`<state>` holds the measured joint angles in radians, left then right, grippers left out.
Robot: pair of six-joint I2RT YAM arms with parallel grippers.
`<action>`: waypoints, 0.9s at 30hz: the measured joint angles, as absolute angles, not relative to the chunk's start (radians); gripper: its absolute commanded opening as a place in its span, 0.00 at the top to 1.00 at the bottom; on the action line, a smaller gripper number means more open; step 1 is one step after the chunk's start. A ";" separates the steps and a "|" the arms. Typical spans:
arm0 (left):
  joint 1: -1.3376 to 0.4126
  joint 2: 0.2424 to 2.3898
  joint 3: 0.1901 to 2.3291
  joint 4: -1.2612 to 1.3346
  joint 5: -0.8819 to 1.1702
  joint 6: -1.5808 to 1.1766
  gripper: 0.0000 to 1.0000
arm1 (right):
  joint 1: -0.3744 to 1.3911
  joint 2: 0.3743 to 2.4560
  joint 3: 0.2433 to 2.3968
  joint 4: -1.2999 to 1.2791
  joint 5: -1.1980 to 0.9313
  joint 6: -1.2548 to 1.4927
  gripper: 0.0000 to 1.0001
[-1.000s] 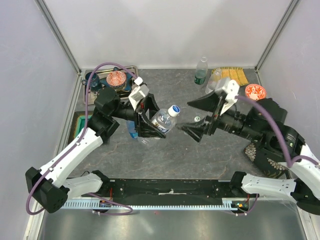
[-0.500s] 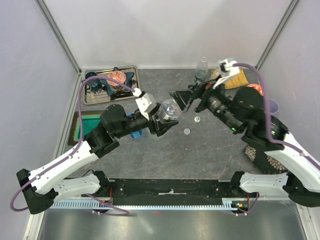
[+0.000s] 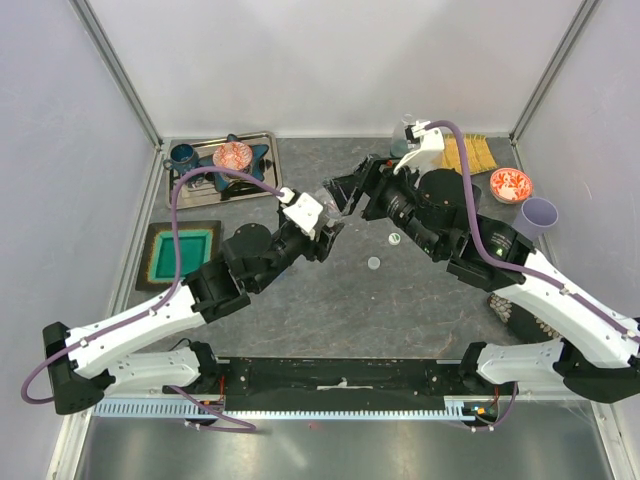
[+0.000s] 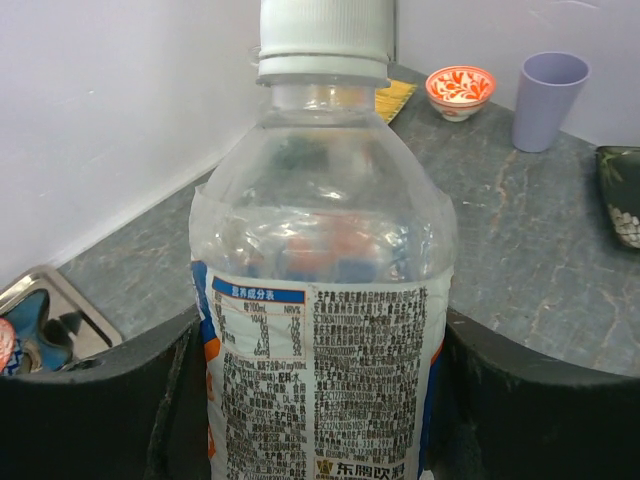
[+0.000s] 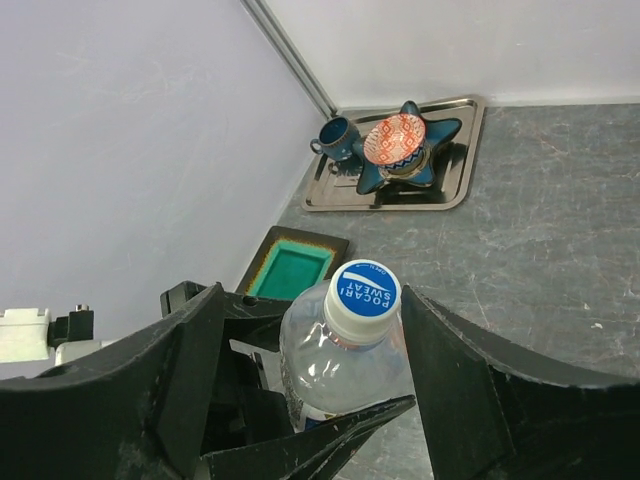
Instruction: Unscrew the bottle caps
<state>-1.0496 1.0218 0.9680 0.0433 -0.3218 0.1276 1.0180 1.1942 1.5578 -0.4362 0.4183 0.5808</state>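
Note:
My left gripper (image 4: pixel 320 410) is shut on a clear bottle with a blue-white label (image 4: pixel 320 300), gripping its labelled body and holding it off the table. Its white cap (image 4: pixel 323 35) is on. In the right wrist view the cap (image 5: pixel 364 290) shows a blue top. My right gripper (image 5: pixel 312 295) stands open around that cap, with the right finger close beside it and a gap on the left. Seen from the top, the two grippers (image 3: pixel 322 228) (image 3: pixel 340 195) meet mid-table and hide the bottle. A greenish bottle (image 3: pixel 400 150) stands at the back, partly behind the right arm.
Two loose caps (image 3: pixel 393 239) (image 3: pixel 373 263) lie on the table. A metal tray (image 3: pixel 260 150) with dishes sits back left, a green dish (image 3: pixel 181 253) at the left. A lilac cup (image 3: pixel 538 213), a red bowl (image 3: pixel 510 184) and a yellow mat (image 3: pixel 472 152) are at the right.
My left arm has carried the bottle back, turning it upright. My right gripper has swung left and back to straddle the cap, its jaws narrowing.

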 measured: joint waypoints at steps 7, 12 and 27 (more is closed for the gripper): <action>-1.053 1.017 0.958 0.047 -0.365 0.142 0.51 | 1.018 1.211 1.552 -0.428 0.437 0.584 0.28; -1.055 0.993 0.944 0.056 -0.365 0.144 0.51 | 1.018 1.228 1.552 -0.435 0.466 0.585 0.26; -1.058 0.986 0.940 0.062 -0.364 0.144 0.51 | 1.018 1.228 1.545 -0.434 0.487 0.581 0.49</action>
<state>-1.0580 0.9855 0.9398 0.0616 -0.3645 0.1444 1.0180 1.2282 1.5448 -0.4343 0.4866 0.5808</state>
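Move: The right hand hangs half-open over the Pocari Sweat bottle held upright by the left hand. The bottle's cap is about 3 cm ahead of it, 1 cm to its right and 2 cm lower, with the bottle's middle some 9 cm beneath the cap. About 42 cm below the right hand lie two loose caps: the white one 6 cm ahead and 5 cm right, the green one 12 cm ahead and 10 cm right. From the left hand the cap stands roughly 10 cm up and 1 cm ahead. Around the bottle cap the right fingers close by roughly a third, one tip coming up against the cap's side while the other still stands a little off. First the right hand eases down and forward, about 2 cm in all, to bring the cap between its fingers, then stays there as they narrow. The left hand keeps its grip on the bottle, shifting about 1 cm left before holding steady. ##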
